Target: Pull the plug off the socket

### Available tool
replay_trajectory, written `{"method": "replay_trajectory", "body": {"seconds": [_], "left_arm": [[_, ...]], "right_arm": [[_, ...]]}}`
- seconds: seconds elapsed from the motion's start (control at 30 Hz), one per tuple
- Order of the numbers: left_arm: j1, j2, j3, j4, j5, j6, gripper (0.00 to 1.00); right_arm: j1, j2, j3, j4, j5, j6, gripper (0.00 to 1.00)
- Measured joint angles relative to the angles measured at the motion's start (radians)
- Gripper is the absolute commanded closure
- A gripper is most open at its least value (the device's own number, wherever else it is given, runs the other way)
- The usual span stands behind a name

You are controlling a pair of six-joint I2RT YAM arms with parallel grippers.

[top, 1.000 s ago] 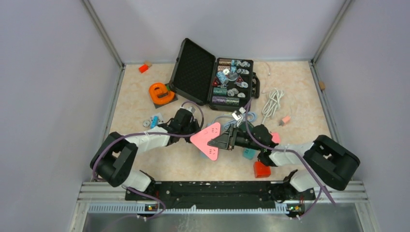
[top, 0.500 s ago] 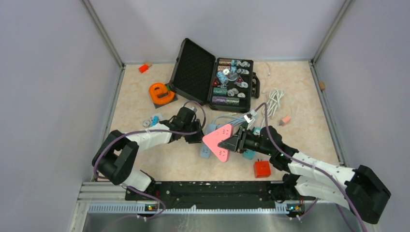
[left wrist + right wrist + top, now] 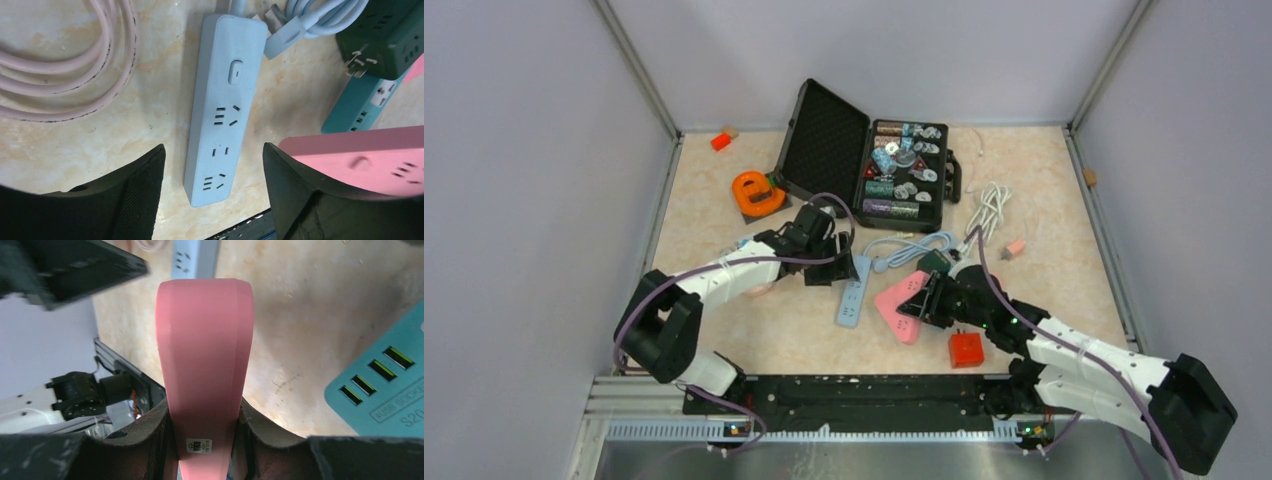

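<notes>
My right gripper (image 3: 928,302) (image 3: 204,405) is shut on the middle of one side of the pink triangular socket (image 3: 898,306) (image 3: 202,330), which it holds tilted just above the table. My left gripper (image 3: 846,272) (image 3: 212,147) hangs open, with nothing in it, over a light blue power strip (image 3: 851,293) (image 3: 220,115) lying flat below it. The light blue plug (image 3: 282,42) lies loose beside the strip's cable end, its prongs bare and in no socket. Its coiled cable (image 3: 907,243) runs behind it.
An open black case (image 3: 824,150) of small parts stands at the back. Near it is an orange tape holder (image 3: 757,193). A red cube (image 3: 965,349), a teal socket block (image 3: 385,385), a dark green adapter (image 3: 390,35), a pink cord (image 3: 65,65) and a white cable (image 3: 989,205) lie around.
The right gripper carried the pink socket right and down. The left gripper opened and shifted back a little. The light blue strip now lies in full view on the table.
</notes>
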State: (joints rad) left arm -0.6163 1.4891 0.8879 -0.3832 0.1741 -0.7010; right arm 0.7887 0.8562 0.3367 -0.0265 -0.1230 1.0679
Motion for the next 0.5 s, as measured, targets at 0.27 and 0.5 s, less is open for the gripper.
{"method": "replay_trajectory", "body": {"seconds": [0.27, 0.5], "left_arm": [[0.0, -0.111, 0.071, -0.124, -0.162, 0.053, 0.04], [0.002, -0.206, 0.101, -0.205, -0.306, 0.072, 0.01]], "right_arm": [[-0.001, 0.171, 0.032, 0.028, -0.089, -0.001, 1.0], [-0.001, 0.277, 0.051, 0.123, -0.178, -0.001, 0.61]]}}
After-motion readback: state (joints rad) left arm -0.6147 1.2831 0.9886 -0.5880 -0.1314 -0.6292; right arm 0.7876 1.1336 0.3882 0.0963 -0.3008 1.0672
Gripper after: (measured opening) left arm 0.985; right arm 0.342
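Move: From the left hand, the white cube plug on the round pink strip lies about 20 cm left, 2 ahead and 3 below; the pink cable coil is 9 cm left and 6 ahead, and the blue strip almost directly below. For the right hand, holding the pink wedge socket, the bare table spot lies some 6 cm left and 9 below, with the blue strip 14 left and 7 ahead, the teal strip 8 right and 6 ahead. Up and to the left, also a little forward, the left hand moves clear of the blue strip, rising about 7 cm as its fingers spread to fully open and it tilts some 15 degrees or more. The right hand keeps its pinch on the pink wedge, lowers it a little, then carries it about 3 cm left towards the blue strip, turning slightly counter-clockwise and tipping down. ##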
